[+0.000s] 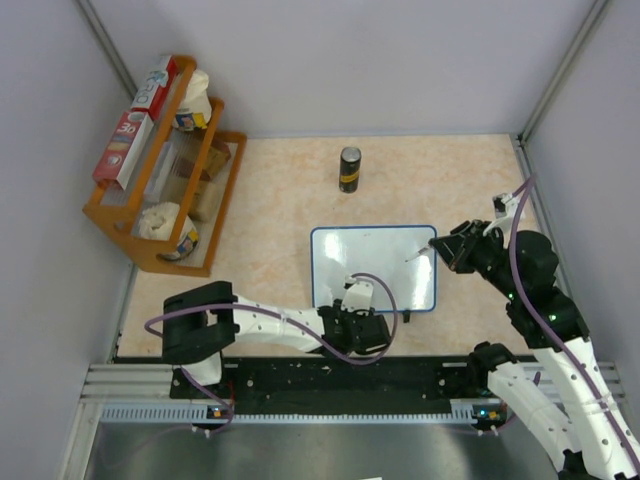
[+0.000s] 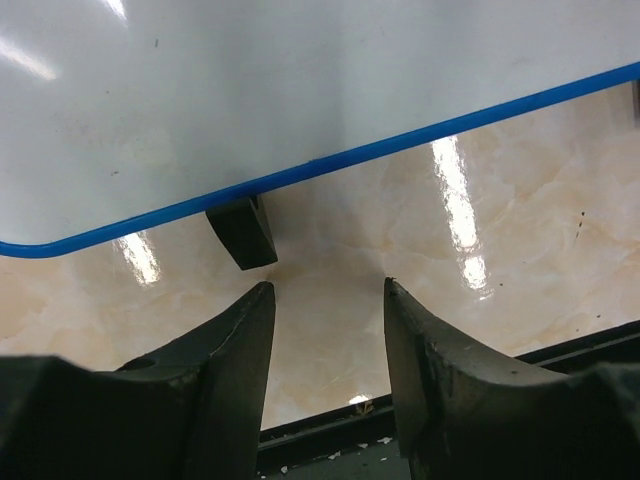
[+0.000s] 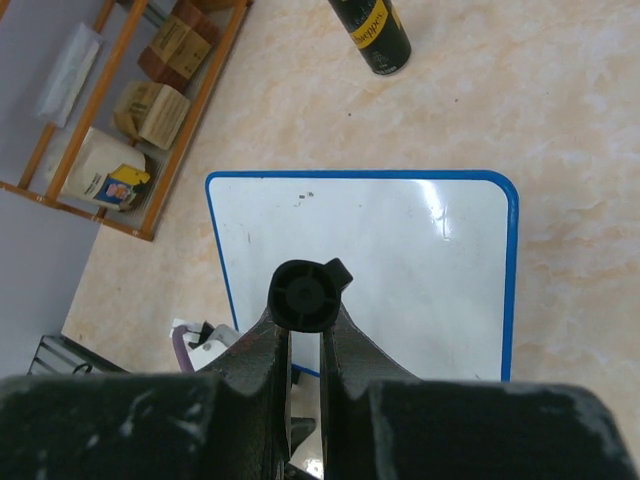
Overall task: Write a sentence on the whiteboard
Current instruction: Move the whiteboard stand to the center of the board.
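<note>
The whiteboard (image 1: pixel 375 265) lies flat on the table, white with a thin blue rim. Its face (image 3: pixel 370 250) carries only a few tiny dark specks; the sentence is not in view. My left gripper (image 1: pixel 356 300) sits low at the board's near edge. In the left wrist view its jaws (image 2: pixel 327 285) stand apart over bare tabletop, just short of a black foot (image 2: pixel 243 230) under the blue rim (image 2: pixel 330 160). My right gripper (image 1: pixel 452 245) hovers at the board's right side. It is shut on a black marker (image 3: pixel 305 295), which points down at the board.
A dark drink can (image 1: pixel 349 169) stands beyond the board. A wooden rack (image 1: pixel 165 170) with boxes and packets fills the far left. Grey walls close in the table on three sides. A black rail (image 1: pixel 300 375) runs along the near edge.
</note>
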You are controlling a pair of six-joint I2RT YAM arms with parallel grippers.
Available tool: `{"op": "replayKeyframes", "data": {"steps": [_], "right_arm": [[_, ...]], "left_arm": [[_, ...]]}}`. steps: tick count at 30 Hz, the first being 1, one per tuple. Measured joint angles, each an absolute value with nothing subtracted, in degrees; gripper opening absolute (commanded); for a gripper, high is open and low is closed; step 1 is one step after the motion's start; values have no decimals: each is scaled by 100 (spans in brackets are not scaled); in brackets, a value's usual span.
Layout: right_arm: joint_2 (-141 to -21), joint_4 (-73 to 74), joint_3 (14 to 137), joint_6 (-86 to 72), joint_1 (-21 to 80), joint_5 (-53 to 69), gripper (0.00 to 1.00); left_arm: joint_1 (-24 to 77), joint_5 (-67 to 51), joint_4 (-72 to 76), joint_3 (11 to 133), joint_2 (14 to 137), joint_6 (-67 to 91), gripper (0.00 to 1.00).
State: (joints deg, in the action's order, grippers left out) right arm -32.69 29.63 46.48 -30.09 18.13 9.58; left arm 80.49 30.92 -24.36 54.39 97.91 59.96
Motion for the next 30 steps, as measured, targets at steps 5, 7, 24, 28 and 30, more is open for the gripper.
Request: {"op": "replayKeyframes", "data": {"steps": [5, 7, 24, 28, 30], "right_arm": [[-3269, 2965, 4648, -3006, 1813, 963, 0], [-3267, 2965, 4648, -3006, 1813, 965, 0], [-2827, 3092, 4574, -3048, 1813, 1398, 0], [-2495, 3312, 4445, -3094, 1813, 1638, 0], [-2290, 3448, 4364, -3109, 1811, 1756, 0]], "left_arm": [[8143, 3083, -2403, 5433, 9786, 5911, 55], [8173, 3068, -2320, 5365, 9730, 5837, 57], [8261, 2703, -2377, 4683, 6593, 5015, 89], [8259, 2801, -2388, 4613, 5817, 4917, 97], [8246, 2864, -2423, 4574, 5463, 4899, 99]]}}
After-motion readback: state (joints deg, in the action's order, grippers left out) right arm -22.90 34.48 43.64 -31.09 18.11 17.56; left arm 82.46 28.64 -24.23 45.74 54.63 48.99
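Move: The black stand foot it has been working at sits just off the empty left hand, about 3 cm ahead and 2 cm to its left, almost level with the fingertips; the other foot is some 3 cm ahead and 11 cm to the right. The whiteboard's middle lies roughly 13 cm ahead and 3 cm right of the left hand. From the raised right hand, which holds the marker, the whiteboard's middle is about 13 cm left, 3 cm ahead and 26 cm below. The left hand first slips back about 2.5 cm, low over the table, away from the stand foot and the board's near edge, then climbs fast by nearly 18 cm, drifting left near the end, while its fingers spread from half open to almost fully open and the wrist rolls its left side down by close to 30 degrees. Once that retreat is under way, the right hand, still gripping the marker, draws back some 5 cm at about the same height above the board's right part, turning slightly counter-clockwise so that the marker's tip shifts towards the board's near edge. ##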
